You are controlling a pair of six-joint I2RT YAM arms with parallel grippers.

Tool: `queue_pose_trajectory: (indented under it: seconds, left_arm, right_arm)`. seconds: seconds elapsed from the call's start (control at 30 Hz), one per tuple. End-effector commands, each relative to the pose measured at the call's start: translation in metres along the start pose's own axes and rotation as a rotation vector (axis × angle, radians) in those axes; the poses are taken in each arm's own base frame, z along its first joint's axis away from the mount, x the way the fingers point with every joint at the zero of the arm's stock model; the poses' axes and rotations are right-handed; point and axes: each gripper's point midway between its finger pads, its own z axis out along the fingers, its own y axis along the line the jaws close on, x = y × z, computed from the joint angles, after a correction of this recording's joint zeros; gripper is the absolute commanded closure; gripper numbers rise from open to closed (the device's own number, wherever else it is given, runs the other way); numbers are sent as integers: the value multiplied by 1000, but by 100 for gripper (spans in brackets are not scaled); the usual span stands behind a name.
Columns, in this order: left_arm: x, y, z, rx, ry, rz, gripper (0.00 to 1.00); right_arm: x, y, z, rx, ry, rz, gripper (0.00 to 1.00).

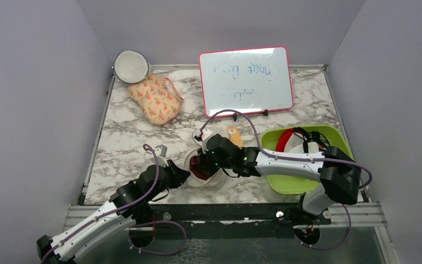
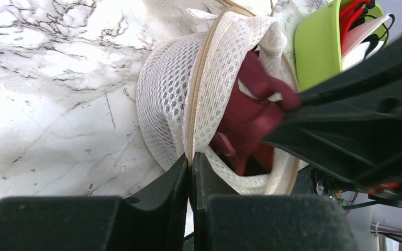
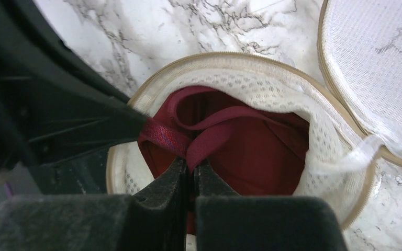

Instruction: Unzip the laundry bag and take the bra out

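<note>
The laundry bag [image 1: 215, 180] is a white mesh round pouch lying unzipped near the table's front edge, its lid [image 3: 382, 68] flipped aside. Inside lies the dark red bra [image 3: 251, 151]. My left gripper [image 2: 191, 159] is shut on the bag's zippered rim [image 2: 199, 94], pinching the beige zipper tape. From the other side my right gripper [image 3: 191, 164] reaches into the opening and is shut on a red strap of the bra [image 2: 251, 115]. Seen from above, the two grippers meet at the bag: left gripper [image 1: 182, 175], right gripper [image 1: 204, 159].
A green bin [image 1: 335, 140] holding red and white items stands at the right. A pink-framed whiteboard [image 1: 246, 81] leans at the back. A peach floral pouch [image 1: 155, 99] and a grey-rimmed white disc [image 1: 131, 66] lie at the back left. An orange notepad [image 1: 234, 136] lies mid-table.
</note>
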Motion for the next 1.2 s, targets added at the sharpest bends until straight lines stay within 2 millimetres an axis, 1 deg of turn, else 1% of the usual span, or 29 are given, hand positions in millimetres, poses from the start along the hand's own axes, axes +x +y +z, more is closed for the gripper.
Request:
queue_pose_trajectory:
  seconds: [0.0, 0.2, 0.33, 0.47, 0.63, 0.7, 0.9, 0.93, 1.03, 1.1, 1.17]
  left_arm:
    - [-11, -1, -5, -16, -36, 20, 100]
    - [-10, 0, -4, -24, -30, 20, 100]
    - [-7, -1, -3, -19, -14, 17, 100]
    - [-4, -5, 0, -1, 2, 20, 100]
    - [-3, -17, 2, 45, 26, 52, 100]
    - [-3, -18, 2, 42, 33, 66, 100]
    - [-5, -25, 5, 58, 40, 103, 100]
    - [-6, -26, 5, 61, 39, 104, 100]
    - [-7, -29, 5, 68, 35, 107, 100]
    - [-9, -31, 4, 73, 29, 108, 100]
    - [-12, -35, 2, 88, 22, 106, 100]
  right_arm:
    - [-20, 16, -22, -91, -91, -15, 99]
    - [-26, 24, -37, -143, -130, -37, 99]
    - [-40, 36, -47, -206, -191, -49, 99]
    - [-65, 51, -56, -272, -282, -58, 99]
    - [-95, 65, -66, -307, -344, -70, 99]
    - [-107, 70, -73, -317, -379, -66, 99]
    - [-146, 76, -104, -332, -532, -27, 99]
    - [-151, 76, -110, -331, -559, -23, 99]
    - [-159, 68, -116, -288, -609, 2, 99]
    - [-157, 56, -113, -237, -626, 22, 99]
    - [-145, 43, -99, -180, -611, 29, 99]
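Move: The right hand already pinches the bra's strap in the open mouth of the laundry bag: the bra's body lies some 4 cm below it, 2 cm back and 1 cm to its right, and the bag's middle about 3 cm back and 5 cm below. The round lid is roughly 9 cm ahead and 5 cm right, the green bin about 39 cm right, level ahead. From the left hand, holding the rim, the bra is some 2 cm ahead, 5 cm left. Upward, slowly at first and then faster, the right hand draws the pinched bra strap about 17 cm out of the bag mouth, easing back a little before swinging a few centimetres left; its wrist tilts some 30 degrees so the fingers come up nearly level, pointing left. The left hand keeps its pinch on the zippered rim, dipping slightly, then drifting a little right. ##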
